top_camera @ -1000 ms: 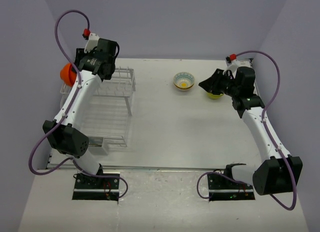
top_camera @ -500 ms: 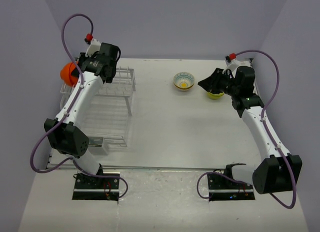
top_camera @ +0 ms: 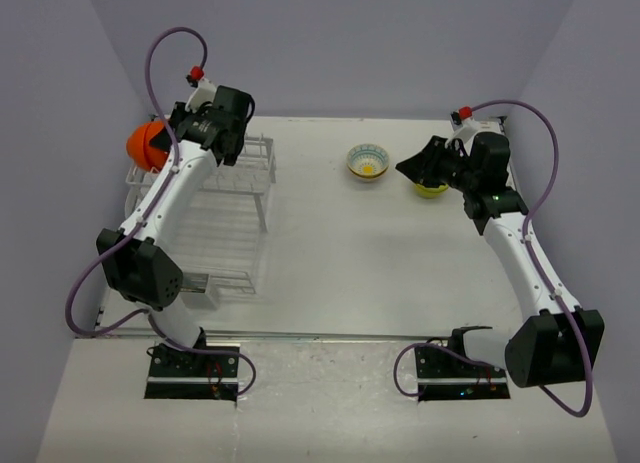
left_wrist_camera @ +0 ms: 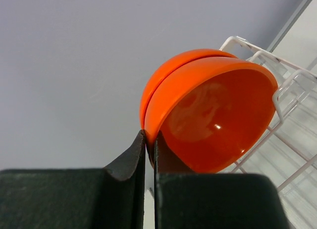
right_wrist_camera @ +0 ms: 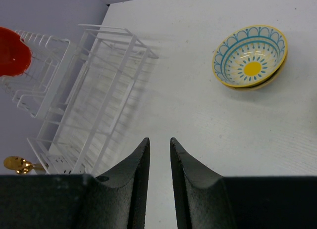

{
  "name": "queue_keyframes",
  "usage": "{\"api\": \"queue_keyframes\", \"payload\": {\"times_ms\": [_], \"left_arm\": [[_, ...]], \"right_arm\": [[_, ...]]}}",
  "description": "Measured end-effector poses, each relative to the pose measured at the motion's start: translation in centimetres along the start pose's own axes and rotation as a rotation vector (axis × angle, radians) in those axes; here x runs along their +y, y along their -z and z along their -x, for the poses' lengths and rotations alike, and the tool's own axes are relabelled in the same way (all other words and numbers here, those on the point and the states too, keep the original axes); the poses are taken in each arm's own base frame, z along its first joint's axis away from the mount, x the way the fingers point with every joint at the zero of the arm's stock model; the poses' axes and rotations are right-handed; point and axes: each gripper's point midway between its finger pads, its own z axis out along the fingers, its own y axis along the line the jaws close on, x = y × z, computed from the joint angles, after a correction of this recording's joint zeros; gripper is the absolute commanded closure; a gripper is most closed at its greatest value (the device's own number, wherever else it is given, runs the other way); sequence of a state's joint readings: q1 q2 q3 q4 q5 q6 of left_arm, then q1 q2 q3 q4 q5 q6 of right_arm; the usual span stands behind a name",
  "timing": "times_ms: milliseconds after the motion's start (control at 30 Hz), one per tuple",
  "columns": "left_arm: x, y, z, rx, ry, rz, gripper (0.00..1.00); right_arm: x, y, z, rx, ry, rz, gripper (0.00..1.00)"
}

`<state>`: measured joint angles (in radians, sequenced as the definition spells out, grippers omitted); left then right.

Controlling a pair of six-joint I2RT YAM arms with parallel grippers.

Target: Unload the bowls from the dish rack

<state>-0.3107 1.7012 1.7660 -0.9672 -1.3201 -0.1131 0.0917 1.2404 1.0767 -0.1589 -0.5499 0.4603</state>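
A glossy orange bowl (left_wrist_camera: 213, 120) is tipped on its side above the far left corner of the white wire dish rack (left_wrist_camera: 292, 98). My left gripper (left_wrist_camera: 149, 133) is shut on its rim, and a second orange rim shows close behind it. From above, the orange bowl (top_camera: 146, 145) hangs at the rack's (top_camera: 225, 228) far left, with the left gripper (top_camera: 168, 143) beside it. The cream bowl with the blue pattern (top_camera: 367, 162) sits on the table. The lime-green bowl (top_camera: 431, 190) lies partly under my right arm. My right gripper (top_camera: 408, 169) hovers open with nothing between its fingers.
In the right wrist view the rack (right_wrist_camera: 94, 90) fills the left side, with the orange bowl (right_wrist_camera: 12, 51) at its far end and a gold utensil (right_wrist_camera: 17, 163) at the lower left. The cream bowl (right_wrist_camera: 250, 56) sits on the white table (right_wrist_camera: 198, 105). Purple walls enclose the table.
My left gripper has shut on the orange bowl's rim and shifted slightly to the right with it. The right arm has stayed still.
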Motion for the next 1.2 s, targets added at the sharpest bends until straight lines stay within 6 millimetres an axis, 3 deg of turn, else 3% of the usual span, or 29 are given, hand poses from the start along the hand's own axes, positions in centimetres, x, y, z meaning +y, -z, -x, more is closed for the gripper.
{"api": "queue_keyframes", "payload": {"times_ms": [233,500,767,900,1000,1100,1200], "left_arm": [[-1.2,2.1,1.9,-0.055,-0.044,0.001,1.00],[-1.1,3.7,3.2,-0.103,-0.057,0.010,1.00],[-1.6,6.2,5.6,-0.180,-0.031,-0.015,1.00],[-1.7,6.9,6.1,-0.201,-0.002,-0.037,1.00],[-2.5,7.6,6.8,-0.215,0.062,-0.163,1.00],[-3.0,9.4,8.7,-0.240,0.219,-0.363,1.00],[-2.9,11.8,9.5,-0.263,0.364,-0.592,1.00]], "right_arm": [[0.2,0.2,0.2,-0.007,0.006,0.004,0.76],[0.6,0.5,0.4,-0.015,0.013,0.011,0.75],[0.8,0.5,0.2,-0.008,0.017,0.025,0.67],[0.9,0.4,0.2,-0.009,0.017,0.036,0.58],[1.7,0.4,0.0,-0.001,0.016,0.084,0.55],[3.0,0.4,-0.3,0.013,-0.002,0.154,0.57],[5.3,-0.1,-1.0,0.050,0.002,0.200,0.49]]}}
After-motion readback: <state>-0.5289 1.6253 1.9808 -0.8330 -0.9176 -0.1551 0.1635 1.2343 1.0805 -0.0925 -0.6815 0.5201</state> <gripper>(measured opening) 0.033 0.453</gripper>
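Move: At the left fingers' tips, their grip already on its near rim, the orange bowl has its middle about 4 cm ahead and 1 cm left; the second orange bowl stands 4 cm ahead and 4 cm left. The right gripper waits some 54 cm to the right, about level and 5 cm lower; the rack's right end lies 23 cm right, 4 cm ahead, 10 cm below. From the right hand, the orange bowl is about 55 cm left, 5 cm ahead. Drawing the pinched orange bowl off its neighbour, the left hand goes some 13 cm right and 6 cm up, a little forward, over the rack towards the right gripper; late on, the wrist swings about 25 degrees clockwise and rolls its left side down. Meanwhile the right hand opens its fingers wider and eases 3 cm left, slightly back and up. ##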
